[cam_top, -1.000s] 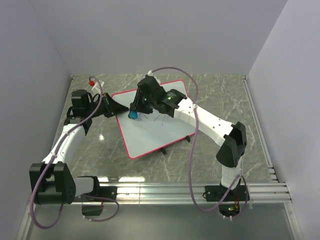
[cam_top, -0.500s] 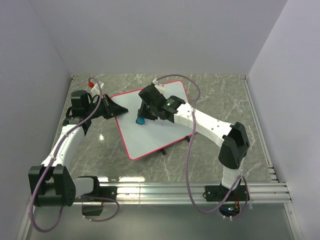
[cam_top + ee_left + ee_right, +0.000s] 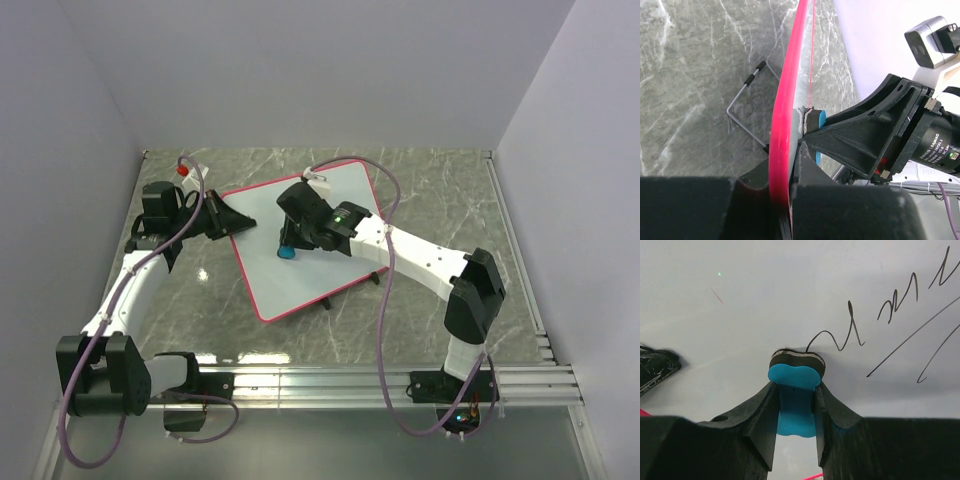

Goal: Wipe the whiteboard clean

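Observation:
The whiteboard [image 3: 300, 285], white with a red-pink frame, lies tilted on the marble table. My left gripper [image 3: 233, 222] is shut on its left edge; the left wrist view shows the red frame [image 3: 788, 90] pinched between the jaws of that gripper [image 3: 785, 167]. My right gripper [image 3: 290, 243] is shut on a blue eraser [image 3: 287, 251] and presses its dark felt face onto the board. In the right wrist view the eraser [image 3: 793, 377] sits between the fingers of the right gripper [image 3: 795, 396], just left of black pen strokes [image 3: 890, 305] on the board [image 3: 765, 295].
A small red-capped piece sits on my left arm, near the back left corner of the table. The board's black feet [image 3: 376, 277] stick out at its near right edge, and a wire stand [image 3: 747, 100] shows under it. Grey walls close in the table on three sides.
My right gripper has slid the eraser across the board toward the near side and slightly right. The left gripper has kept its hold on the board's edge.

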`<state>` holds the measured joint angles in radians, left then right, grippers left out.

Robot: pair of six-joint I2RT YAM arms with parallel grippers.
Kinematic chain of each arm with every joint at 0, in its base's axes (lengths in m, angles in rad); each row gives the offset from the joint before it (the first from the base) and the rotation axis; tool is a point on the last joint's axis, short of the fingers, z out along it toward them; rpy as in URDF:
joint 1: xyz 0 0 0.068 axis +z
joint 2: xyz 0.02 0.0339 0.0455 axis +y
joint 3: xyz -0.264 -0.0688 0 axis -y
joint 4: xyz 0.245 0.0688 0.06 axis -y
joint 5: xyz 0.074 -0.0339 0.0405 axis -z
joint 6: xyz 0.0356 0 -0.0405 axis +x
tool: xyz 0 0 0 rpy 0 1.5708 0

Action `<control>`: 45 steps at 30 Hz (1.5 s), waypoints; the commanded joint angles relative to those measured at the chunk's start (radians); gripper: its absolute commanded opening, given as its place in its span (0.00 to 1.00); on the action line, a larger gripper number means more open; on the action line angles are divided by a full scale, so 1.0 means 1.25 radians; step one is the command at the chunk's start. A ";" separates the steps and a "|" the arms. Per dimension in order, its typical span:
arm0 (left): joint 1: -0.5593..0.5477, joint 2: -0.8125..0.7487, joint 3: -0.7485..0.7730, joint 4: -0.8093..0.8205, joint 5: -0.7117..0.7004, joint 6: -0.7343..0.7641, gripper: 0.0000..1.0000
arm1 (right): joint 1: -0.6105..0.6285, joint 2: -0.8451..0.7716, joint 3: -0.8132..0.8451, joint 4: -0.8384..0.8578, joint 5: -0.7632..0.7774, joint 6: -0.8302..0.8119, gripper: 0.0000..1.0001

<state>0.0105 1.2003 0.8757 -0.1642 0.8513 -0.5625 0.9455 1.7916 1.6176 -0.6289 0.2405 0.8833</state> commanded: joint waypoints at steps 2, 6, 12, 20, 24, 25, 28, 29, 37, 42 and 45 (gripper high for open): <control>-0.001 -0.014 0.003 -0.107 -0.144 0.131 0.00 | 0.023 0.030 -0.002 -0.058 -0.063 -0.026 0.00; -0.005 -0.019 -0.005 -0.103 -0.152 0.120 0.00 | -0.002 0.032 0.031 -0.004 -0.095 -0.019 0.00; -0.030 -0.013 0.000 -0.114 -0.185 0.119 0.00 | -0.089 0.157 0.279 -0.029 -0.133 0.019 0.00; -0.045 -0.007 0.030 -0.117 -0.183 0.108 0.00 | -0.104 0.116 0.124 0.049 -0.154 0.043 0.00; -0.045 0.014 0.072 -0.164 -0.202 0.132 0.00 | -0.104 0.009 -0.068 0.118 -0.151 0.037 0.00; -0.045 0.009 0.075 -0.178 -0.215 0.139 0.00 | -0.101 -0.040 -0.146 0.131 -0.147 0.031 0.00; -0.045 -0.003 0.068 -0.163 -0.233 0.141 0.00 | -0.101 -0.138 -0.317 0.200 -0.145 0.043 0.00; -0.045 -0.005 0.065 -0.161 -0.236 0.143 0.00 | -0.104 -0.157 -0.357 0.223 -0.145 0.048 0.00; -0.045 -0.020 0.027 -0.184 -0.229 0.163 0.00 | -0.129 -0.134 -0.283 0.227 -0.126 -0.003 0.00; -0.045 -0.014 0.030 -0.190 -0.222 0.168 0.00 | -0.161 -0.075 -0.064 0.202 -0.140 -0.003 0.00; -0.051 -0.008 0.031 -0.193 -0.226 0.173 0.00 | -0.181 -0.012 0.052 0.209 -0.160 -0.002 0.00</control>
<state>-0.0509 1.1770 0.9360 -0.2420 0.7666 -0.5613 0.7444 1.7374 1.5517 -0.4122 0.0380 0.8948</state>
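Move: The eraser is already in my right fingers, its pad on the slanted whiteboard at the left end of the writing; the middle of the remaining writing lies about 7 cm to the right, 4 cm farther out and 3 cm lower. My left fingers, gripping the board's left rim, are some 8 cm left, 3 cm ahead and 4 cm higher. The nearer black clip sits roughly 12 cm back, 8 cm right and 14 cm below. From my left hand the writing is about 16 cm right, level ahead, and 7 cm down. I scrub the board with the eraser in my right hand: first up the slope, about 7 cm forward, 6 cm up and a little left, then a long stroke back, down and to the right past where I began, then quickly forward and up again. My left hand keeps its pinch on the rim, easing about a centimetre up and to the right. ##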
